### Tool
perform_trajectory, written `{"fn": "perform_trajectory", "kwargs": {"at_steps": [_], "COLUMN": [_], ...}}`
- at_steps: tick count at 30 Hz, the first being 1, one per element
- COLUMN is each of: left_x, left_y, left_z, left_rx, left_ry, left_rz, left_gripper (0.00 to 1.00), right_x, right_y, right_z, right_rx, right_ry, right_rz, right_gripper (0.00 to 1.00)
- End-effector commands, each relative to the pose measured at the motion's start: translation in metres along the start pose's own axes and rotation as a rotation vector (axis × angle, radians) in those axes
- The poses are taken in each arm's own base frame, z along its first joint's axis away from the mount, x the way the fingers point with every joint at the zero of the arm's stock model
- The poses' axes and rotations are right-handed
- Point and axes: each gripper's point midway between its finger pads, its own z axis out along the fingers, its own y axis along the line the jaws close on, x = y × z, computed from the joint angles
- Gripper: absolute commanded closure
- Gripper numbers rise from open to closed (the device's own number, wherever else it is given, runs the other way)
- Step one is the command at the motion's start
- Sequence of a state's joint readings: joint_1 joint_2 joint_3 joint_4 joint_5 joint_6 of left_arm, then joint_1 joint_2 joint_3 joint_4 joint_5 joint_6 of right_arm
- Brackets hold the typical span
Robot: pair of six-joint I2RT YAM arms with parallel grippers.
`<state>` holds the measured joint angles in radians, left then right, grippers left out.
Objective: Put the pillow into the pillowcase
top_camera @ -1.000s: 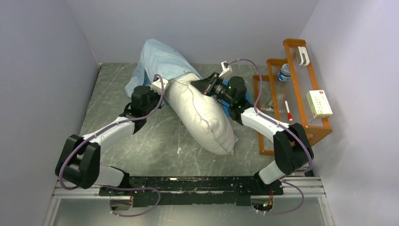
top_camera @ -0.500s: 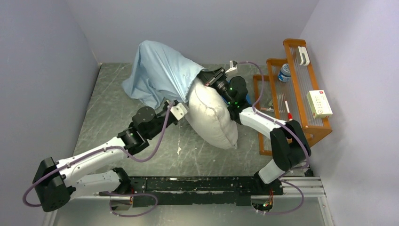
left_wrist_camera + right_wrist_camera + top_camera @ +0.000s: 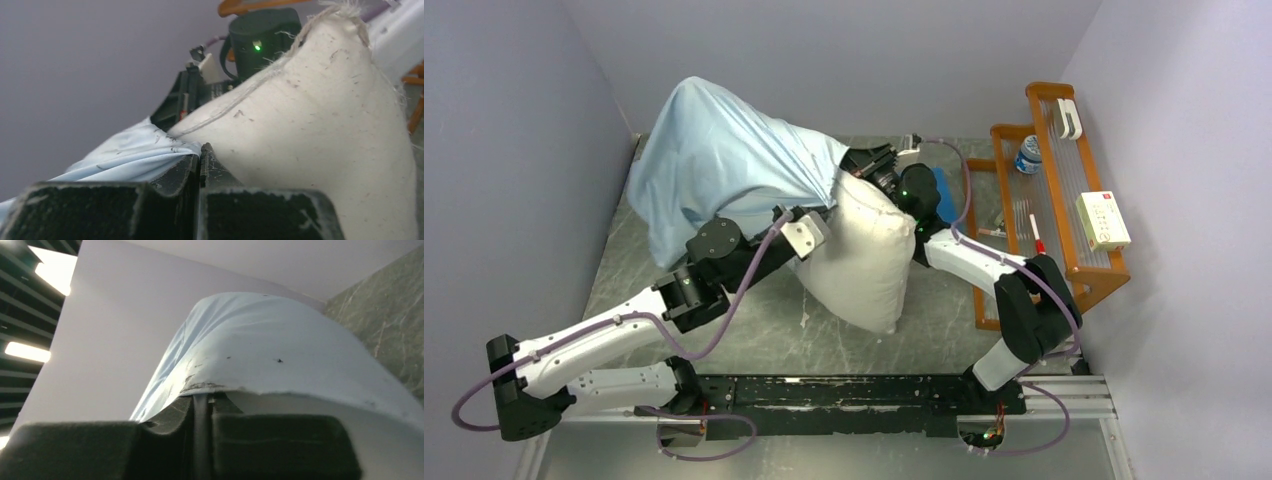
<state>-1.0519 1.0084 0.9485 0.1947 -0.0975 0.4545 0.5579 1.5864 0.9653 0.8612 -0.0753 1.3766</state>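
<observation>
The off-white pillow (image 3: 859,255) hangs lifted over the table, its upper end inside the light blue pillowcase (image 3: 714,160), its lower end bare. It fills the right of the left wrist view (image 3: 320,130). My left gripper (image 3: 816,215) is shut on the pillowcase's open edge (image 3: 130,160) at the pillow's left side. My right gripper (image 3: 852,165) is shut on the pillowcase edge (image 3: 260,345) at the pillow's upper right. The pillowcase balloons up toward the back left.
A wooden rack (image 3: 1064,190) with a bottle (image 3: 1027,153), a white box (image 3: 1103,220) and small items stands at the right. A darker blue flat piece (image 3: 941,195) lies beside the right arm. Grey walls close in at left and back.
My left gripper has risen far and moved right, and my right gripper has risen a little, lifting the pillow off the table. The pillowcase has been pulled farther down over the pillow and has ballooned larger.
</observation>
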Motion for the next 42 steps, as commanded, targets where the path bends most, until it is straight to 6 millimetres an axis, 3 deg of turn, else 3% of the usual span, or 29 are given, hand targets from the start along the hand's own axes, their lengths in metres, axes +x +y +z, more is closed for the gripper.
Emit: {"fn": "perform_trajectory", "kwargs": {"at_steps": [1,4,7,11,17,22,23,26,27,29,31,34,38,42], "left_x": [-0.045,-0.016,0.011,0.048,0.083,0.074,0.071,0.059,0.055,0.051,0.058,0.088,0.121,0.149], "left_y": [0.024,0.026,0.029,0.045,0.073,0.079,0.078,0.067,0.062,0.054,0.050,0.042,0.022,0.013], "left_z": [-0.003,0.002,0.009,0.020,0.037,0.065,0.070,0.085,0.088,0.089,0.086,0.073,0.064,0.069], "left_rx": [-0.100,-0.132,-0.156,-0.184,-0.215,-0.163,-0.147,-0.082,-0.051,-0.016,-0.019,-0.069,-0.156,-0.229], "left_ry": [-0.085,0.034,0.121,0.213,0.287,0.231,0.213,0.153,0.137,0.121,0.139,0.215,0.287,0.361], "left_rz": [-0.020,0.008,-0.014,-0.129,-0.209,-0.225,-0.234,-0.288,-0.310,-0.343,-0.371,-0.375,-0.325,-0.298], "left_gripper": [0.95,0.95,0.95,0.95,0.95,0.95,0.93,0.66,0.51,0.41,0.37,0.35,0.33,0.32], "right_x": [-0.011,-0.002,-0.010,-0.043,-0.085,-0.110,-0.110,-0.108,-0.105,-0.098,-0.090,-0.085,-0.095,-0.102], "right_y": [0.024,0.000,-0.016,-0.002,0.010,0.039,0.046,0.056,0.054,0.047,0.034,0.009,-0.009,-0.026], "right_z": [0.008,0.005,-0.007,-0.025,-0.044,-0.072,-0.078,-0.097,-0.104,-0.118,-0.130,-0.148,-0.157,-0.160], "right_rx": [0.002,0.130,0.262,0.335,0.507,0.573,0.570,0.574,0.578,0.581,0.589,0.635,0.701,0.771], "right_ry": [-0.020,0.077,0.109,0.047,0.025,0.000,0.008,0.036,0.046,0.072,0.098,0.102,0.053,0.048], "right_rz": [-0.079,-0.305,-0.469,-0.653,-0.888,-1.029,-1.046,-1.066,-1.062,-1.042,-1.015,-0.982,-0.992,-0.989], "right_gripper": [0.75,0.44,0.29,0.01,0.00,0.00,0.00,0.00,0.00,0.00,0.00,0.00,0.00,0.00]}}
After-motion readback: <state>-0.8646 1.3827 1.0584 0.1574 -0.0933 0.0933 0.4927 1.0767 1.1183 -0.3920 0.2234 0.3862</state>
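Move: The left hand grips the near side of the pillowcase's open rim; the middle of the bare pillow bulging from it lies level ahead, about 8 cm to its right and some 15 cm below, while the bulk of the pillowcase spreads about 17 cm ahead, 22 cm left and 12 cm below. The right hand grips the far side of the rim: from there the pillow lies some 16 cm back, 3 cm right and 11 cm below, the pillowcase bulk level ahead, about 29 cm left and 8 cm down. The right hand opens wide at once and lets go of the rim, then swings about 16 cm to the right and draws back about 7 cm, rising before it sinks, while its wrist rolls some 70 degrees, left side dropping. The left hand, still pinching the rim, rises briefly and then carries it forward and down, nearly 15 cm in all, tipping down about 20 degrees; there its fingers spread and release the cloth, and it eases back and sinks further, staying open beside the covered part of the pillow. ##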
